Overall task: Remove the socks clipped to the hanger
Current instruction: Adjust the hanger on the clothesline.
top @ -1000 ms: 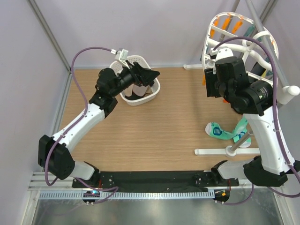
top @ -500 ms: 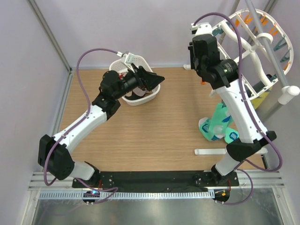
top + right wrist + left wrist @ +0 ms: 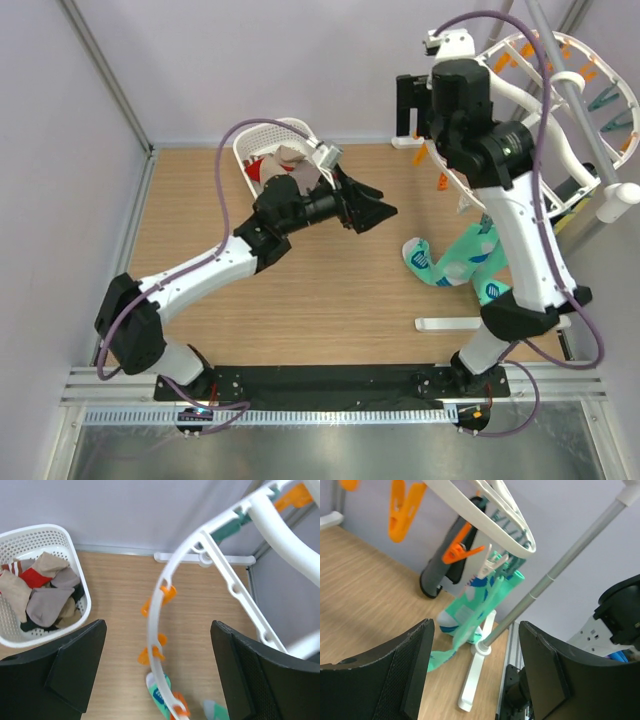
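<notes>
The hanger, a white oval frame with orange pegs, stands tilted at the back right on a grey pole. Two teal socks with white marks hang from it, their toes near the table. My left gripper is open at mid-table and points at them; in its wrist view the teal socks dangle beyond its spread fingers. My right gripper is open high above the hanger's left rim. Seen from its wrist, the rim runs between the wide fingers without touching either.
A white perforated basket at the back holds several removed socks in red, beige and grey. The hanger's pole rises from a white foot on the table, right of centre. Walls close the back and both sides.
My left arm swung from the basket rightward toward the teal socks. My right arm rose along the hanger and its jaws spread wide. The hanger tilted and the socks swung left.
</notes>
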Tool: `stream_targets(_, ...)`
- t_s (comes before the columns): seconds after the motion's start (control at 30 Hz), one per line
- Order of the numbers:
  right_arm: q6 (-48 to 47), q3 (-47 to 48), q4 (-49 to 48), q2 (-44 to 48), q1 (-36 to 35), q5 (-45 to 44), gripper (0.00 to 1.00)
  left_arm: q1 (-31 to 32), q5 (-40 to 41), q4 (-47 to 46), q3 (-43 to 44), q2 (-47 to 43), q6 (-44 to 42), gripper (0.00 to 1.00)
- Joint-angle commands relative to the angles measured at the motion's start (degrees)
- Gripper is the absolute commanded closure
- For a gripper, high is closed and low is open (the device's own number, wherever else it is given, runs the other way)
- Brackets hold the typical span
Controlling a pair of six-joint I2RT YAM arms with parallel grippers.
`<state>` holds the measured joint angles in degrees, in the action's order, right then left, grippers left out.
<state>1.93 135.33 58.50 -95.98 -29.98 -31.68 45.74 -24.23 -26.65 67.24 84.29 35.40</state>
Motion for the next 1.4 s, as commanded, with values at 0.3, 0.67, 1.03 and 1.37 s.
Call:
stream_targets(0.3,4.8,-16.9,9.5,27.6,0.3,-2.7,0.19,5.3,-0.9,-16.9,24.5,21.7,9.5,0.28)
stream_targets(0.67,1.3,-15.4,16.2,29.6,0.3,0.8,0.22,5.0,5.1,-4.4,43.9,32.1,7.5,0.51)
stream_targets(1.03,1.1,-20.4,17.4,31.5,0.2,0.7,0.28,-2.4,3.9,-1.0,50.3,35.9,15.2,0.60)
stream_targets(1.37,-4.2,-24.6,13.1,28.9,0.2,-3.0,0.28,-4.0,-7.1,-1.7,66.7,46.9,34.6,0.78)
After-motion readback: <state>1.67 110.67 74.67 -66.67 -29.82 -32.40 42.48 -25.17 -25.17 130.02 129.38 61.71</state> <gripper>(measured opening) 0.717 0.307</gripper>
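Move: The left hand goes for the left edge of the hanger's white rim, about 12 cm ahead, 9 cm to its right and 8 cm above; an orange clip on that rim sits about 6 cm ahead, 10 cm right and 4 cm up. From the right hand, the hanger's near edge is roughly 15 cm back, 9 cm right and 9 cm below, with the green socks' middle around 22 cm back, 8 cm right and 20 cm down. Rightwards first, some 12 cm, then forward and up, the left hand sweeps to the hanger's left rim, tipping its fingers upward about 20 degrees and closing them from wide open until they pinch the rim. Meanwhile the right hand, still wide open, backs off about 15 cm and to the right, then sinks towards the near edge above the green socks, fingers tilting down. ##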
